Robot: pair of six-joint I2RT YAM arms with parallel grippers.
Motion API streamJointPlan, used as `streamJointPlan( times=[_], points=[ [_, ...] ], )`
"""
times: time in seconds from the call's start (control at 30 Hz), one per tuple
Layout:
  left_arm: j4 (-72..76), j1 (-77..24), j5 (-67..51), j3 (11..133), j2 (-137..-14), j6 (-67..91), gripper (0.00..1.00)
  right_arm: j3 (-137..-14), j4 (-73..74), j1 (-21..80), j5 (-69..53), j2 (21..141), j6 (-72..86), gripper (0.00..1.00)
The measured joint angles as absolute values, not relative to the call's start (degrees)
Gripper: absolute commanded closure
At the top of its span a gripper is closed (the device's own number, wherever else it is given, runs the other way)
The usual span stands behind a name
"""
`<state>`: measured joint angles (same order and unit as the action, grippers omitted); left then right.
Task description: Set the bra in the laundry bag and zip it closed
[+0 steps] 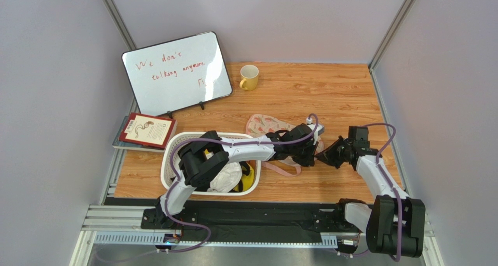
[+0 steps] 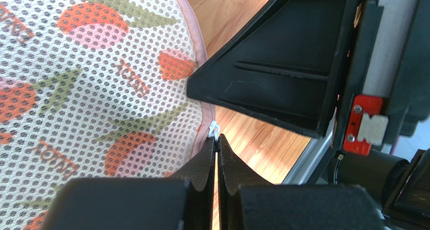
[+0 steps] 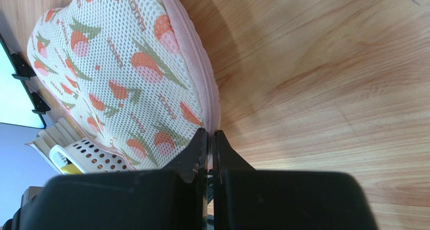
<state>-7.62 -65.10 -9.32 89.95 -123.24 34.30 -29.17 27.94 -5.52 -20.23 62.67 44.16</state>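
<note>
The laundry bag (image 1: 266, 126), a cream mesh pouch with pink-and-green print, lies at the middle of the wooden table. The bra shows in no view. My left gripper (image 1: 310, 149) is at the bag's right edge. In the left wrist view it (image 2: 217, 137) is shut, with the white zip pull (image 2: 214, 128) pinched at its tips beside the bag's mesh (image 2: 91, 89). My right gripper (image 1: 323, 155) meets it from the right. In the right wrist view it (image 3: 209, 133) is shut on the bag's pink zip edging (image 3: 199, 68), and the zip looks closed along the stretch that shows.
A white slotted basket (image 1: 175, 146) holding a white cloth (image 1: 228, 177) and a yellow garment (image 1: 248, 175) stands left of the bag, under my left arm. The bag's pink loop (image 1: 283, 170) trails toward the front. A whiteboard (image 1: 175, 73), a yellow mug (image 1: 249, 77) and a book (image 1: 146, 130) are behind and to the left.
</note>
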Motion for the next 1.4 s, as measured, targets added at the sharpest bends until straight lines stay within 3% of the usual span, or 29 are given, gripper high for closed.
streamJointPlan(
  times=[0.5, 0.57, 0.7, 0.9, 1.07, 1.4],
  points=[
    [-1.89, -59.46, -9.58, 74.78, -117.25, 34.22, 1.0, -33.61, 30.61, -15.68, -16.99, 67.81, 38.92, 1.0],
    [-2.79, -59.31, -9.28, 75.66, -116.95, 33.12, 1.0, -35.18, 31.38, -15.68, -15.99, 67.85, 38.13, 0.95],
    [-4.86, -60.36, -9.17, 79.13, -116.97, 32.01, 1.0, -39.0, 32.27, -14.92, -14.37, 68.69, 36.62, 0.71],
    [-6.46, -62.0, -10.35, 87.11, -119.42, 32.86, 1.0, -43.29, 33.23, -9.06, -12.25, 70.81, 33.89, 0.61],
    [-7.11, -62.13, -11.27, 91.09, -122.85, 34.83, 1.0, -43.44, 37.58, -7.68, -11.57, 66.78, 32.75, 0.39],
    [-7.01, -61.89, -11.51, 92.84, -125.12, 36.34, 1.0, -42.96, 45.23, -7.68, -10.0, 56.8, 32.8, 0.41]
  ],
)
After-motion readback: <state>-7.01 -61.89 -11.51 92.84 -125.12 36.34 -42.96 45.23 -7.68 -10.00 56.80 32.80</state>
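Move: My left fingers already pinch the zip pull at the right end of the laundry bag. The bag's middle lies about 10 cm to their left, 6 cm ahead and 3 cm below; its strap is about 9 cm left and 3 cm back on the table, and the laundry basket's middle some 34 cm left and 1 cm back. My right hand already grips the bag's edge, with the pull about 2 cm back and 2 cm left of it. Still pinching the pull, I draw my left hand about 6 cm left along the zipped edge, dipping and edging forward, while my right hand hauls the bag's edge the opposite way. My left hand then swings back right and up, ending slightly forward of its start; my right fingers open wide, let go of the edge and, after a short reach forward, draw back and rise to about 6 cm above their start. ##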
